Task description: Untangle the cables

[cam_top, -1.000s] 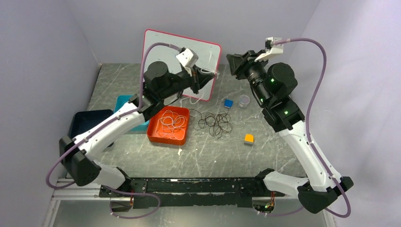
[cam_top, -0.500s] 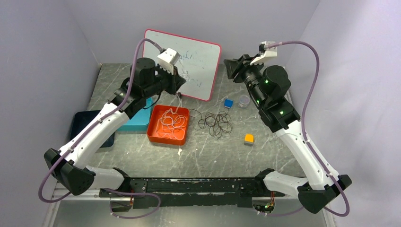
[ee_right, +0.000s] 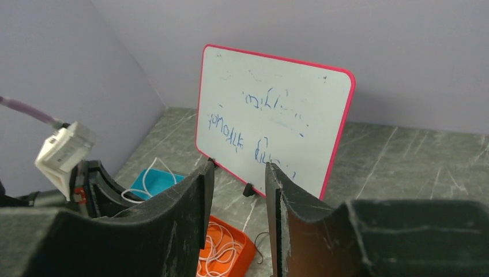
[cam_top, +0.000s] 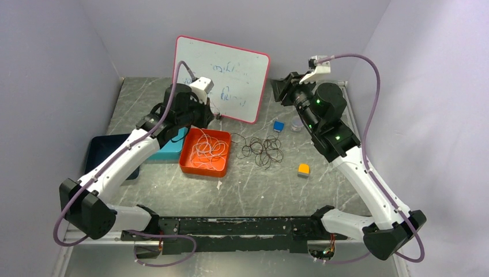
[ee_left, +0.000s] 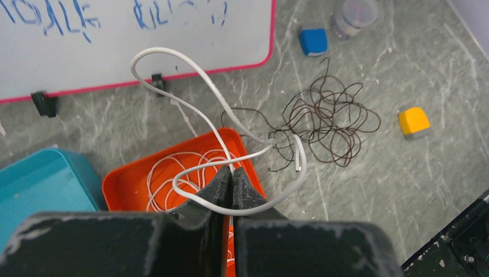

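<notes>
My left gripper [cam_top: 214, 115] [ee_left: 232, 176] hangs over the far edge of the orange tray [cam_top: 199, 169] [ee_left: 124, 187], shut on a white cable [ee_left: 164, 51]. That cable loops up toward the whiteboard, curls round the fingertips and trails down into the tray, where more white cable [cam_top: 209, 147] lies in loose coils. A dark brown cable tangle [cam_top: 264, 150] [ee_left: 328, 115] rests on the table just right of the tray. High at the back right, my right gripper [cam_top: 282, 89] [ee_right: 237, 167] faces the whiteboard, open and holding nothing.
A pink-framed whiteboard [cam_top: 230, 75] stands at the back. A blue cube [cam_top: 278, 126], a small clear jar [cam_top: 297, 123] and a yellow cube [cam_top: 303, 169] sit right of the tangle. A teal box [cam_top: 170, 147] and a dark blue bin [cam_top: 106, 151] lie left of the tray.
My left arm has come down and back from in front of the whiteboard toward the tray, carrying the white cable. The right gripper's jaws have spread a little wider.
</notes>
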Controlling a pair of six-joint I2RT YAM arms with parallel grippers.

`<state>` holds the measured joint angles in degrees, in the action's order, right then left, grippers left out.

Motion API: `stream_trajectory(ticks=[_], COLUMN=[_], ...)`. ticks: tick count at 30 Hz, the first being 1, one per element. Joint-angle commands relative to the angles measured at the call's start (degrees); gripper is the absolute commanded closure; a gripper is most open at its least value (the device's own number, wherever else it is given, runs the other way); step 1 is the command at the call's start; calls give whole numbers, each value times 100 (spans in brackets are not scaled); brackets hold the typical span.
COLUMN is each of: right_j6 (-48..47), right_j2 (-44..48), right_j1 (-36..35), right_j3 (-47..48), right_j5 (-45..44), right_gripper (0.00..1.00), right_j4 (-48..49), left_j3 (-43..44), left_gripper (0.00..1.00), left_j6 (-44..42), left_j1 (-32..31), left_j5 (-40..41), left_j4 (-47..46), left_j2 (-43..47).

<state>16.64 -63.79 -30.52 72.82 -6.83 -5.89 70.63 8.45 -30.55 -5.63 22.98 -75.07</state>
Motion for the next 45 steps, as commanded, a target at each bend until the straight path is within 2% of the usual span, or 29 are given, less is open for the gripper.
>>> stream_trajectory(ticks=[1, 6, 19, 34, 37, 45], right_j6=[-69, -67, -15, -41, -47, -7], right_j2=[-23, -20, -82, -201, -211, -261], right_j1=[29, 29, 29, 30, 29, 29], right_j3=[-70, -133, -318, -385, -368, -378], right_j5=[33, 41, 68, 138, 151, 234], right_gripper=[58, 58, 58, 58, 57, 57], right_j4=[150, 158, 215, 216, 196, 201], left_j3=[-298, -638, -1481, -1385, -1340, -1228], left_gripper=[93, 93, 93, 93, 84, 47], left_j6=[181, 284, 919, 992, 1035, 976], left_j1=[114, 143, 180, 181, 182, 181], left_j5=[61, 230, 284, 88, 268, 522], left_j4=[-515, -591, -94, 374, 414, 494], left_j2=[-39, -231, -320, -1255, -1219, -1042])
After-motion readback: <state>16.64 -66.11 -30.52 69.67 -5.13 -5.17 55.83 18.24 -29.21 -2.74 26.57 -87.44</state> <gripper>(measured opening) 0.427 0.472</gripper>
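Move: The left hand, fingers shut on the white cable, has the orange box about 23 cm below it, some 5 cm to its left and 2 cm back. The teal box's middle lies about 13 cm left of the orange box and 6 cm farther out; the dark cables lie about 18 cm right of the orange box and 1 cm farther out. From the right hand the orange box is about 18 cm left, 2 cm back and 39 cm below. The left hand, tipping down, lowers the white cable some 19 cm to the orange box and opens; right sinks slightly. ##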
